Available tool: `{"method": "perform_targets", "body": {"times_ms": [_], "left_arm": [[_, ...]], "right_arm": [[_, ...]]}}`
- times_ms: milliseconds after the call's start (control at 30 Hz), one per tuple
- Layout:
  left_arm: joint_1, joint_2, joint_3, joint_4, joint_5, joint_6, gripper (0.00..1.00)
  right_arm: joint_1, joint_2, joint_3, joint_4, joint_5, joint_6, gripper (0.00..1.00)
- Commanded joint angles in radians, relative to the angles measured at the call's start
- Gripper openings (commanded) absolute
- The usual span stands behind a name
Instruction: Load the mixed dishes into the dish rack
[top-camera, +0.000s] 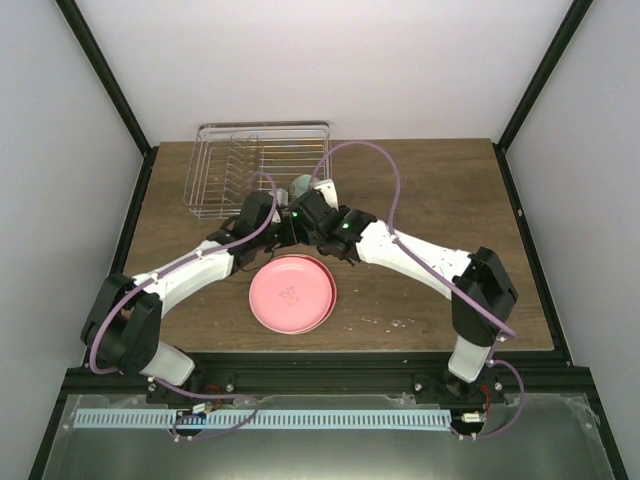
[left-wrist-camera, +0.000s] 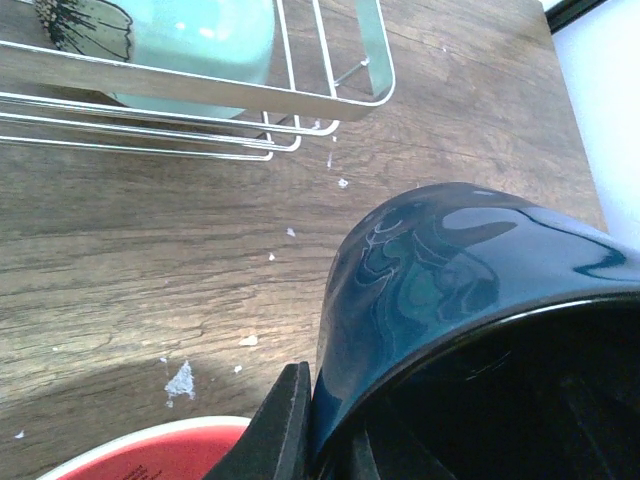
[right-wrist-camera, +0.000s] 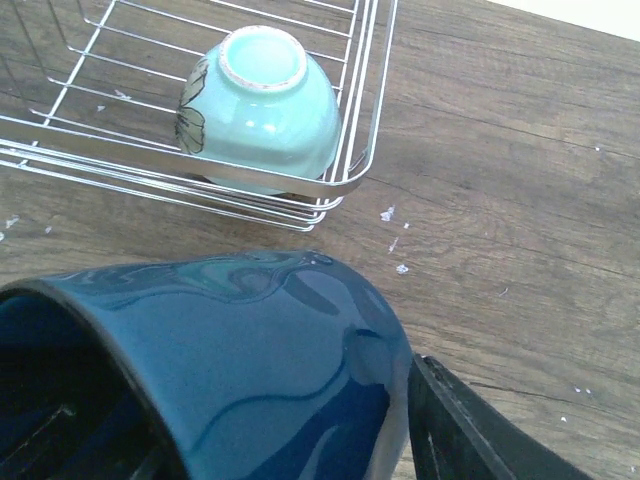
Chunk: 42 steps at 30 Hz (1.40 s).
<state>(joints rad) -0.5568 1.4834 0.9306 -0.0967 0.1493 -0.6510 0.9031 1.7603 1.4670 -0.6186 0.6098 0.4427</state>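
Observation:
The dark blue cup (left-wrist-camera: 450, 280) hangs above the table between both grippers. My left gripper (left-wrist-camera: 330, 440) is shut on its rim, one finger (left-wrist-camera: 275, 430) pressed against the outer wall and the other inside. My right gripper (right-wrist-camera: 260, 420) is open: its outer finger (right-wrist-camera: 470, 430) stands just off the cup (right-wrist-camera: 250, 350). The two grippers meet just in front of the dish rack (top-camera: 262, 165). The mint-green bowl (right-wrist-camera: 260, 105) lies upturned in the rack's near right corner (right-wrist-camera: 150, 165). The pink plate (top-camera: 292, 293) lies on the table below the grippers.
A reddish rim (top-camera: 326, 308) peeks from under the pink plate. A plate's edge (left-wrist-camera: 150, 455) shows below the left gripper. White crumbs (left-wrist-camera: 180, 382) dot the wooden table (top-camera: 430, 190). Black frame posts and white walls close in the sides and back.

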Motion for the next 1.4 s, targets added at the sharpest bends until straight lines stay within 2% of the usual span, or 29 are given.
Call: {"method": "perform_targets", "body": {"times_ms": [0,133,433,600,833,1167,1367], "left_arm": [[0.027,-0.036,0.018,0.116,0.019,-0.02,0.0],[0.038,-0.025,0.026,0.124,0.03,-0.024,0.0],[0.039,-0.016,0.043,0.124,0.035,-0.025,0.0],[0.04,-0.009,0.043,0.127,0.038,-0.026,0.0],[0.048,-0.006,0.031,0.142,0.041,-0.029,0.0],[0.093,0.042,-0.004,0.233,0.114,-0.055,0.0],[0.119,0.059,-0.066,0.428,0.239,-0.108,0.0]], "right_arm": [[-0.006,-0.077,-0.042,0.002,-0.03,-0.017,0.51],[-0.006,-0.1,-0.06,0.042,-0.07,-0.034,0.52],[0.0,-0.043,-0.016,0.027,-0.081,-0.046,0.56],[0.009,-0.039,0.0,0.038,-0.095,-0.054,0.63],[0.022,-0.057,0.011,0.056,-0.148,-0.068,0.67],[0.022,-0.294,-0.162,0.163,-0.21,-0.051,0.73],[0.0,-0.489,-0.335,0.32,-0.404,-0.028,0.73]]}}
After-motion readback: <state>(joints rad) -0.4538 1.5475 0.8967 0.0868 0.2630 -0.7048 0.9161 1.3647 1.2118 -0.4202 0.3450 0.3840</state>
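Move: My left hand already pinches the blue mug's rim. The mug's middle lies about 4 cm to its right and 2 cm ahead. The dish rack's middle is roughly 18 cm ahead of it, 8 cm left and 9 cm lower; the green bowl in the rack's near right corner is some 13 cm ahead, 3 cm right, 9 cm down. The pink plates sit 11 cm back, straight below that line. From my half-open right hand the mug is about 3 cm ahead and 2 cm left. I keep my left fingers shut on the mug's rim and ease that hand some 3 cm forward towards the rack. My right fingers open wider around the mug; that hand first edges about 2 cm left beside it, then pulls quickly back and up, about 6 cm back and 8 cm up in all, rolling its left side up some 20 degrees and clearing the mug. ##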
